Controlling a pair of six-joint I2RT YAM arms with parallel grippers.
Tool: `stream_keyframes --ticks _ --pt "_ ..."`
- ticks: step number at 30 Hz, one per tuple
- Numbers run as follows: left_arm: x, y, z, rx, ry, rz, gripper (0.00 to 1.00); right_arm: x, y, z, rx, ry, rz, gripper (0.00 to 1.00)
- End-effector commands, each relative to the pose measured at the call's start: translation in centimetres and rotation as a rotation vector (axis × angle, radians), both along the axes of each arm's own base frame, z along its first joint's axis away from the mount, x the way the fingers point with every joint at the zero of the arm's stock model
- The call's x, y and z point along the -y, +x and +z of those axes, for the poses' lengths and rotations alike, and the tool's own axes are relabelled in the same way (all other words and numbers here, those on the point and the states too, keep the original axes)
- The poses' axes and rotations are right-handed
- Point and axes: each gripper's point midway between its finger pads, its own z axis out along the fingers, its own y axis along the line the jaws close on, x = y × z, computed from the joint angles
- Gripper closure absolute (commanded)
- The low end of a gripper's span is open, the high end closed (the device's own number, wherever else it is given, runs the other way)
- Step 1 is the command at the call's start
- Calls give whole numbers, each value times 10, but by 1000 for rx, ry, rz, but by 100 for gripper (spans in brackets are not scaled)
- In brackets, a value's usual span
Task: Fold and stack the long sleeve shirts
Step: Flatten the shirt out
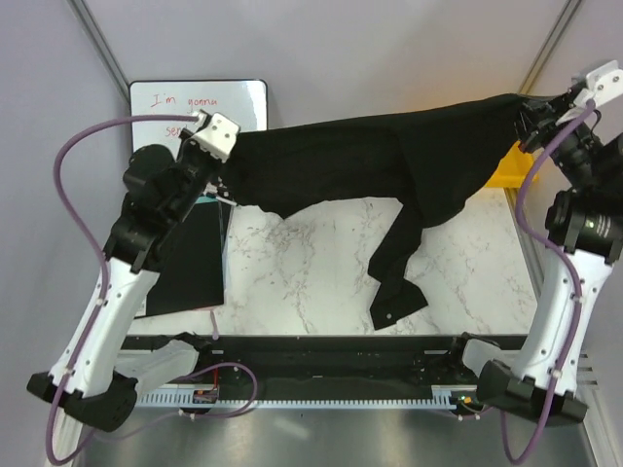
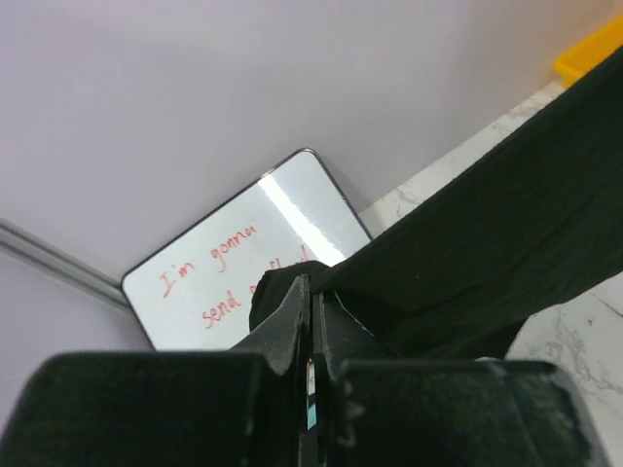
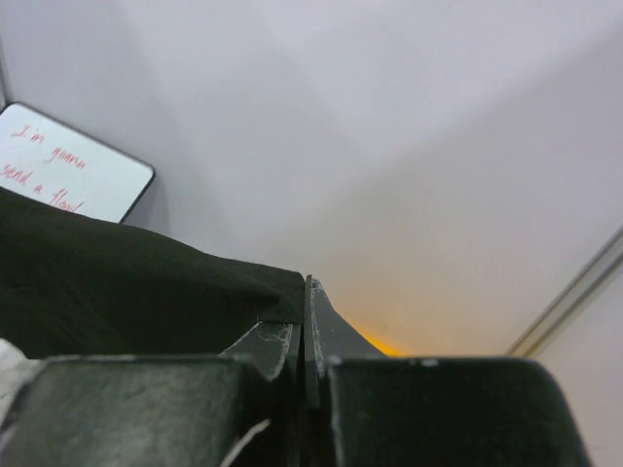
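A black long sleeve shirt (image 1: 389,161) hangs stretched above the marble table between both grippers, one sleeve (image 1: 394,268) drooping to the tabletop. My left gripper (image 1: 232,156) is shut on the shirt's left end at the back left; in the left wrist view the cloth (image 2: 467,253) runs out from between the pinched left gripper (image 2: 311,282). At the back right my right gripper (image 1: 526,115) is shut on the other end, and the right wrist view shows black cloth (image 3: 127,282) clamped in the right gripper (image 3: 307,292).
A whiteboard (image 1: 165,102) with red writing leans at the back left. A flat black board (image 1: 190,263) lies on the table under the left arm. A yellow bin (image 1: 506,161) sits at the back right behind the shirt. The marble table (image 1: 302,263) shows below the shirt.
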Motion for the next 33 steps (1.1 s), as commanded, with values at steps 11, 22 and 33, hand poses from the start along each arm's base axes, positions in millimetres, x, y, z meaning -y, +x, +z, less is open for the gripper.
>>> stream_keyframes --ticks 11,22,33 --pt "-75 -156 118 381 -38 33 98 -23 -203 138 513 -149 -377 100" --pt "-90 -172 148 416 -79 79 98 -34 -221 151 511 -205 -365 100" --pt "-1 4 -39 33 75 -14 98 0 -40 -105 -157 -207 -57 100"
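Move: Both hands already hold the shirt stretched between them, high over the table. The table middle lies about 43 cm below the left hand, 2 cm ahead and 20 cm right; the whiteboard is some 24 cm ahead and 10 cm left of that hand, the black folder 12 cm left and 3 cm back. From the right hand the table middle is 36 cm left, 2 cm ahead and 51 cm below; the yellow bin is about 22 cm straight ahead. Both hands, still pinching the shirt, swing back some 20–30 cm and up, then whip forward and down. ##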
